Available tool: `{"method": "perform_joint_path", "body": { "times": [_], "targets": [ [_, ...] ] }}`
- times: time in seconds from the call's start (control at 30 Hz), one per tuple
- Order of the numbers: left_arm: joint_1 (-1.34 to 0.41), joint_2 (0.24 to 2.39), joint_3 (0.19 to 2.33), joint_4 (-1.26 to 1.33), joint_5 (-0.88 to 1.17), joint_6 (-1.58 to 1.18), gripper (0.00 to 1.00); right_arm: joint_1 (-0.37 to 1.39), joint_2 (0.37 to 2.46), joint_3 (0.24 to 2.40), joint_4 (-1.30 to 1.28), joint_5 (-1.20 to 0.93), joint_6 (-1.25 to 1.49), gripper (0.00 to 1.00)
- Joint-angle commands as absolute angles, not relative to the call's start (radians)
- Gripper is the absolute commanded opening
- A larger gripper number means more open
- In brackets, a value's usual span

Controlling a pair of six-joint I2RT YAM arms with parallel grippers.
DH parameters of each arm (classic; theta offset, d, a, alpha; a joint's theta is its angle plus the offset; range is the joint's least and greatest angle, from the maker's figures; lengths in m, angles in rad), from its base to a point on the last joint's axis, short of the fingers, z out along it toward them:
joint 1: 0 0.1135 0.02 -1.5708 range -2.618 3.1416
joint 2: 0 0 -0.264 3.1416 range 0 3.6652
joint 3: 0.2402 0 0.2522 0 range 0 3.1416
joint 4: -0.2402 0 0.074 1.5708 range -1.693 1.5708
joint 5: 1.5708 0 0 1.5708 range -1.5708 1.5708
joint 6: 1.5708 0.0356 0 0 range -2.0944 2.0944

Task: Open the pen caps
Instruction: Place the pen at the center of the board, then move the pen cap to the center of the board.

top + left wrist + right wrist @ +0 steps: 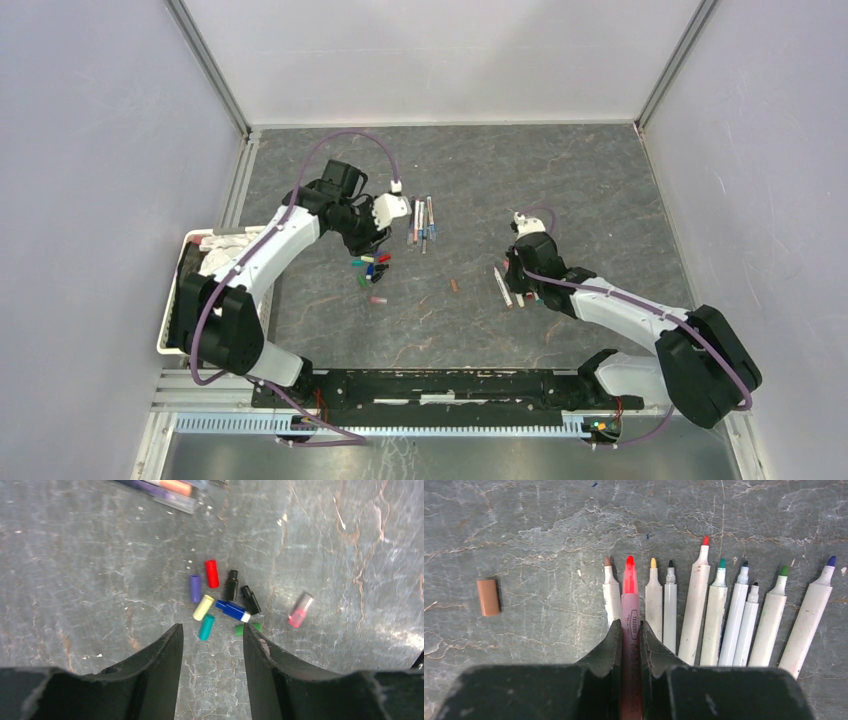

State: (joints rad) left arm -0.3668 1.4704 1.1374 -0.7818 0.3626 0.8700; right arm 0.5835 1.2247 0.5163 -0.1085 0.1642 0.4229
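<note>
Several loose pen caps [212, 573] in red, purple, yellow, teal, blue, black and green lie clustered on the grey table. A pink-and-clear cap [300, 610] lies to their right. My left gripper [212, 630] hovers just short of the cluster, open and empty. My right gripper [630, 625] is shut on a pink pen [630, 600] whose bright pink tip shows bare. That pen sits in a row of several white pens [724, 625] with bare coloured tips. A brown cap [488, 597] lies apart to the left.
Several more pens [422, 222] lie side by side beyond the left gripper, seen also as pens [170, 490] at the top of the left wrist view. A white basket [175, 300] stands at the table's left edge. Grey walls close in the sides and back.
</note>
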Motion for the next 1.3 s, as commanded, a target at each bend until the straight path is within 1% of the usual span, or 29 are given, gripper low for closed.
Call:
{"method": "perform_joint_path", "body": {
  "times": [0.0, 0.07, 0.13, 0.33, 0.47, 0.57, 0.7, 0.83, 0.97, 1.03, 1.1, 1.27],
  "targets": [
    [-0.330, 1.482, 1.224, -0.817, 0.445, 0.738, 0.54, 0.584, 1.242, 0.498, -0.032, 0.233, 0.455, 0.06],
    [-0.323, 1.477, 1.226, -0.819, 0.461, 0.720, 0.55, 0.586, 1.246, 0.485, -0.026, 0.240, 0.465, 0.15],
    [-0.322, 1.470, 1.219, -0.822, 0.469, 0.714, 0.55, 0.590, 1.247, 0.473, -0.018, 0.243, 0.470, 0.27],
    [-0.320, 1.460, 1.166, -0.872, 0.497, 0.781, 0.55, 0.597, 1.252, 0.474, -0.033, 0.276, 0.479, 0.39],
    [-0.321, 1.429, 1.071, -0.902, 0.497, 0.904, 0.55, 0.604, 1.229, 0.490, -0.054, 0.300, 0.485, 0.40],
    [-0.321, 1.397, 1.011, -0.933, 0.491, 1.023, 0.54, 0.637, 1.199, 0.512, -0.061, 0.335, 0.482, 0.36],
    [-0.321, 1.375, 0.953, -0.979, 0.453, 1.134, 0.54, 0.704, 1.230, 0.597, -0.066, 0.309, 0.477, 0.36],
    [-0.323, 1.359, 0.911, -0.986, 0.443, 1.183, 0.54, 0.789, 1.331, 0.699, -0.071, 0.268, 0.464, 0.41],
    [-0.367, 1.333, 0.823, -0.924, 0.412, 1.193, 0.53, 0.827, 1.430, 0.751, -0.060, 0.227, 0.468, 0.42],
    [-0.391, 1.320, 0.778, -0.861, 0.391, 1.186, 0.53, 0.830, 1.465, 0.762, -0.057, 0.217, 0.471, 0.41],
    [-0.400, 1.304, 0.754, -0.839, 0.411, 1.185, 0.53, 0.829, 1.489, 0.758, -0.049, 0.203, 0.475, 0.42],
    [-0.463, 1.230, 0.676, -0.759, 0.425, 1.185, 0.55, 0.829, 1.528, 0.748, -0.011, 0.145, 0.477, 0.43]
  ]
}}
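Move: The right hand holds the pink pen over its place in the pen row, about 2 cm below; the brown-tipped pen lies about 2 cm left, the yellow-tipped 2 cm right, both level with it, and the brown cap 12 cm left, 1 cm back. From the left hand, the pink cap lies roughly 8 cm back, 2 cm right, 10 cm below; the green cap 4 cm back, 1 cm left. Right hand lowers, releases the pen, moves 10 cm left towards brown cap; left goes 13 cm back, sinking. ##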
